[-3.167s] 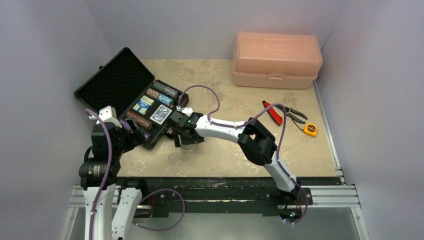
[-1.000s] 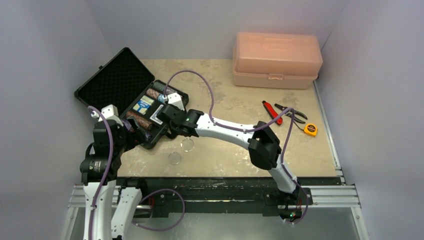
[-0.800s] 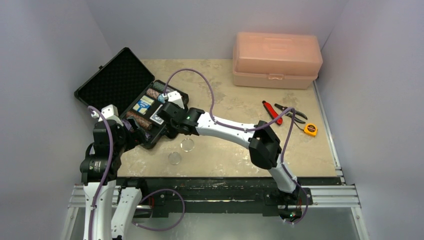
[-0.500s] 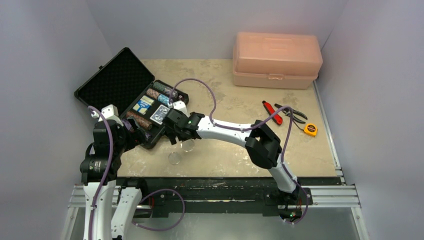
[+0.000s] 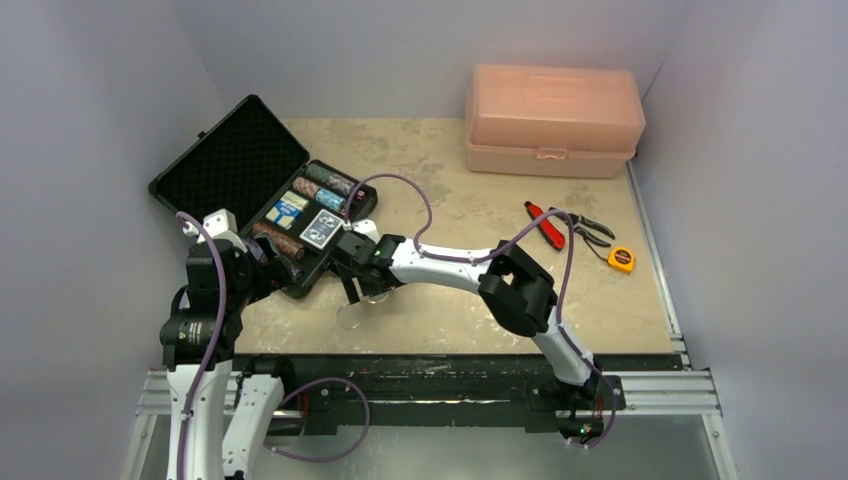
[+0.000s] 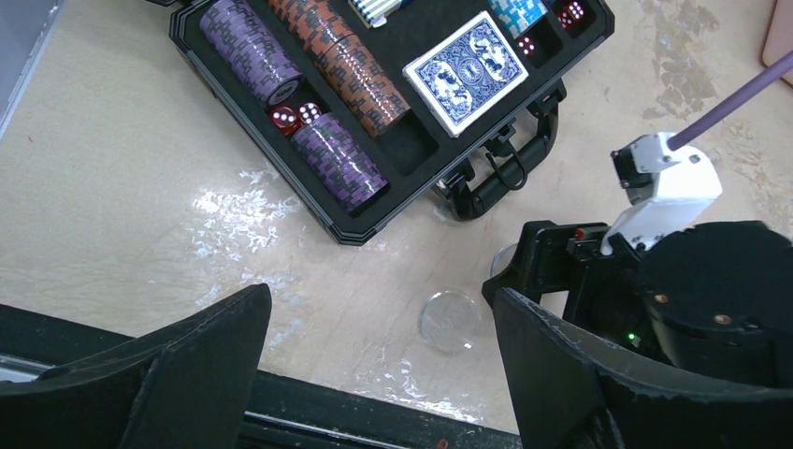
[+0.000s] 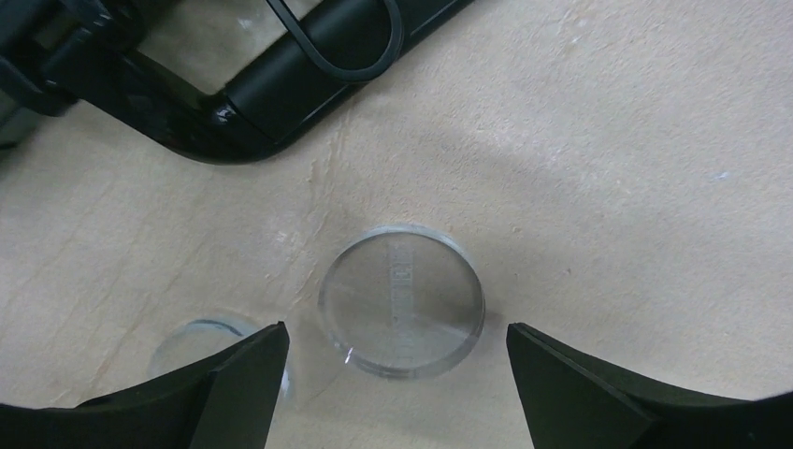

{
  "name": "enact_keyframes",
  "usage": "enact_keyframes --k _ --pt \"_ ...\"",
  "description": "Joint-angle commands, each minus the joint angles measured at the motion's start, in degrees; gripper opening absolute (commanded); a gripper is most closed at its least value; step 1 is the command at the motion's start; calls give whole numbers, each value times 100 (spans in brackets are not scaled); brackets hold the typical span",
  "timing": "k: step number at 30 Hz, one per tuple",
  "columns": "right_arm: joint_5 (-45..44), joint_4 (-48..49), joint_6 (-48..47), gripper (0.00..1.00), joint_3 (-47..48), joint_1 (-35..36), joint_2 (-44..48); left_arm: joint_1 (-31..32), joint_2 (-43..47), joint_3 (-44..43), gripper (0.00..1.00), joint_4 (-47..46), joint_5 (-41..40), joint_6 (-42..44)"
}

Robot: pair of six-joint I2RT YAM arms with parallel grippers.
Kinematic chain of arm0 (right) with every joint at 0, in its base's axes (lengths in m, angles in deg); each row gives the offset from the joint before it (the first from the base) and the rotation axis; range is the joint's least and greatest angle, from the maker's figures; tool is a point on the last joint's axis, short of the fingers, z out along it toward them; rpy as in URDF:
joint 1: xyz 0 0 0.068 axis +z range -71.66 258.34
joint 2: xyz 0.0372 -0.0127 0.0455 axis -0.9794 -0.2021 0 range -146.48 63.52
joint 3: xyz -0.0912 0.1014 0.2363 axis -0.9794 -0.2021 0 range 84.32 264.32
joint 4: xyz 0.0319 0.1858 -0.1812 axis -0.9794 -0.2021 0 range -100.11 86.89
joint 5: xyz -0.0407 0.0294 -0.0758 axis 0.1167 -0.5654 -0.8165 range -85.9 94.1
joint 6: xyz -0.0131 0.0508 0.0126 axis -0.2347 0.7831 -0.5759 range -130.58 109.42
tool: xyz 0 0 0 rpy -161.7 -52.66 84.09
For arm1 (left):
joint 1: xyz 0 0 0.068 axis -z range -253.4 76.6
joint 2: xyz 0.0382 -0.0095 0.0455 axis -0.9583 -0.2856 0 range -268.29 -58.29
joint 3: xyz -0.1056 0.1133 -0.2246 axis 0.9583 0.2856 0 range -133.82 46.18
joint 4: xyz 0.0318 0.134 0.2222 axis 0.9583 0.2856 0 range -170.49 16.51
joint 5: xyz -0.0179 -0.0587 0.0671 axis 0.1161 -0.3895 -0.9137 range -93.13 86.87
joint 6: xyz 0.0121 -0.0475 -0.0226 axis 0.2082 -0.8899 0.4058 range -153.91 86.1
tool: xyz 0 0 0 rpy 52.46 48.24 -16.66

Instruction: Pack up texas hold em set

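The black briefcase (image 5: 222, 152) lies open at the left, its tray holding chip rows (image 6: 351, 70), a blue card deck (image 6: 465, 70) and red dice (image 6: 295, 116). Two clear discs lie on the table in front of the case handle (image 7: 337, 47). My right gripper (image 7: 393, 329) is open and straddles one clear disc (image 7: 402, 301) without touching it. The second disc (image 7: 201, 339) peeks out beside its left finger and also shows in the top view (image 5: 350, 317). My left gripper (image 6: 383, 374) stands open over the case's near corner, holding nothing.
A pink plastic toolbox (image 5: 553, 120) stands shut at the back right. Red-handled pliers (image 5: 548, 225) and a yellow tape measure (image 5: 621, 260) lie on the right. The table's near edge runs just below the discs.
My right gripper came back from over the case tray to the table in front of it, lowered over a clear disc, and its jaws opened wide. The left arm has not moved.
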Motion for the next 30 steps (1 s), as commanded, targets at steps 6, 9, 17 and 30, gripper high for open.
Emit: enact_keyframes --k 6,9,17,30 --pt "150 -141 123 82 153 0 -365 24 15 13 89 -103 60 68" --pt "162 -106 114 78 155 0 -431 22 15 14 89 -116 67 68" --pt "10 -125 59 76 284 -2 -698 28 6 23 89 -126 71 77" --pt "-137 -150 50 63 151 0 -759 22 -7 23 89 -122 56 73"
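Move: The nearer clear disc lies flat right under the right hand, between its open fingers, centred about 2 cm below. The second disc is some 6 cm back and 6 cm to the left of the hand. The case handle is about 9 cm ahead and 5 cm left, and the blue card deck in the case some 15 cm ahead and 13 cm left. From the idle left hand the first disc is roughly 5 cm ahead, 19 cm right and 20 cm below. Bring the right gripper about 2 cm straight down over the first clear disc, quickly, so that the fingertips straddle its rim. Then hold the hand there and close the fingers by about a quarter of their range, until both tips meet opposite edges of the disc. Keep the wrist as it is. ##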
